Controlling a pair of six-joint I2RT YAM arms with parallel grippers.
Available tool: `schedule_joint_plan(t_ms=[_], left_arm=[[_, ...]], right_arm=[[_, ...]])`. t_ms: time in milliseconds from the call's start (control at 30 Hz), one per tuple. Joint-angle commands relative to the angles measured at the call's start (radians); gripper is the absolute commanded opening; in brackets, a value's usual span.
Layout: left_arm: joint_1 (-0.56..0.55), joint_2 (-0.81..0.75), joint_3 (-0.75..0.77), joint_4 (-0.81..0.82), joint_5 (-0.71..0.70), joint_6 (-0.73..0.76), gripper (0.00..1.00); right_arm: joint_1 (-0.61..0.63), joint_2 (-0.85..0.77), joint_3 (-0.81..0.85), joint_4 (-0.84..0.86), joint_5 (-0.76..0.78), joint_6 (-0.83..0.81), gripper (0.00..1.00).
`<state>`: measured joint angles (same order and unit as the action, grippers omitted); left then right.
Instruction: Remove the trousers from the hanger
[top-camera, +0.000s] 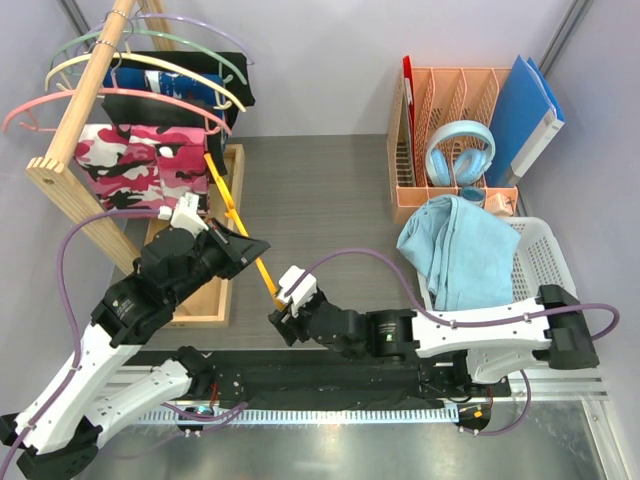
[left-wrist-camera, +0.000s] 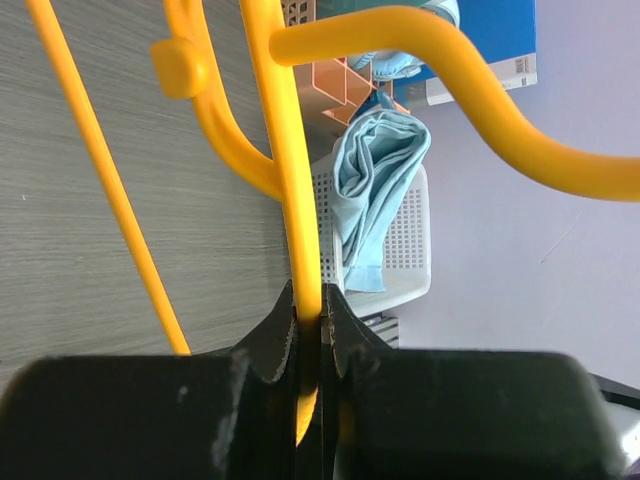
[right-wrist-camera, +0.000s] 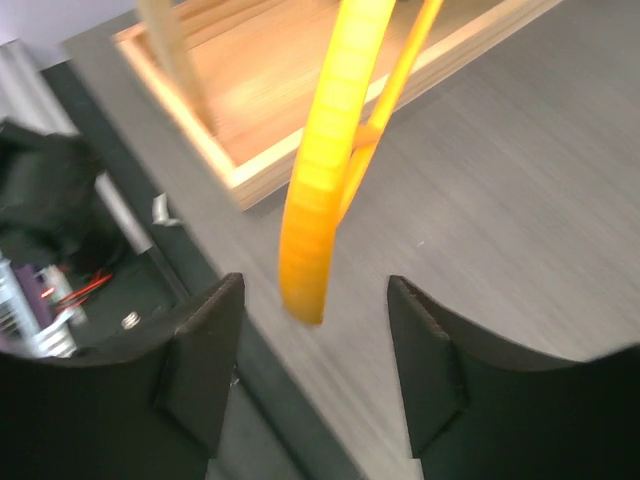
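Observation:
The yellow-orange hanger (top-camera: 243, 232) is bare and slants from the wooden rack base toward the table's near middle. My left gripper (top-camera: 250, 246) is shut on one of its thin bars; in the left wrist view the bar (left-wrist-camera: 300, 200) runs straight into my closed gripper (left-wrist-camera: 320, 315). My right gripper (top-camera: 283, 300) is open at the hanger's near end; in the right wrist view my gripper (right-wrist-camera: 315, 310) stands with its jaws wide apart either side of the hanger's tip (right-wrist-camera: 322, 190), not touching it. The light blue trousers (top-camera: 458, 250) lie heaped in the white basket (top-camera: 545, 262), and also show in the left wrist view (left-wrist-camera: 375, 175).
A wooden rack (top-camera: 85, 110) at the far left carries pink, green, purple and pale hangers with a pink camouflage garment (top-camera: 140, 160) and dark garments. Its wooden base tray (top-camera: 215, 295) lies under my left arm. An orange file organiser (top-camera: 440, 110) with blue headphones (top-camera: 460, 150) and a blue folder (top-camera: 522, 110) stands at the back right.

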<state>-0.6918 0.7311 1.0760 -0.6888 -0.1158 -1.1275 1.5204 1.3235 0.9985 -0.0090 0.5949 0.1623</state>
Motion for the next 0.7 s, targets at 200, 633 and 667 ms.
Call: schedule_joint_plan(t_ms=[200, 633, 667], left_arm=[[0.003, -0.032, 0.016, 0.017, -0.033, -0.054, 0.00], [0.003, -0.059, -0.017, 0.023, -0.022, -0.055, 0.00], [0.003, -0.062, -0.019, 0.025, -0.022, -0.052, 0.00]], right_arm=[[0.029, 0.063, -0.058, 0.443, 0.275, -0.122, 0.49], [0.046, 0.138, -0.017, 0.480, 0.335, -0.150, 0.03], [0.046, 0.140, -0.017, 0.478, 0.339, -0.147, 0.01]])
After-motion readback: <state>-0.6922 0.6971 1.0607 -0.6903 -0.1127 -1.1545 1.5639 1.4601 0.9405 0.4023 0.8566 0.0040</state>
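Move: The near end of the yellow hanger sits just off the right fingertips, about 2 cm ahead, 1 cm left and 1 cm up. The left gripper, which already holds the hanger partway along its arm, is about 14 cm ahead, 5 cm left and 7 cm higher; from the left hand that same end is some 12 cm back, 4 cm right and 6 cm lower. The rack tray's near right corner lies roughly 15 cm left of the right hand, 2 cm ahead and 20 cm down. Easing forward about 2 cm, then left some 1.5 cm, the right hand brings its part-open fingers around the hanger's near end, its fingertips tipping up and the wrist turning clockwise about 10 degrees each. The fingers keep closing and pinch that end from both sides, while the left hand, practically still, keeps its grip on the hanger. ##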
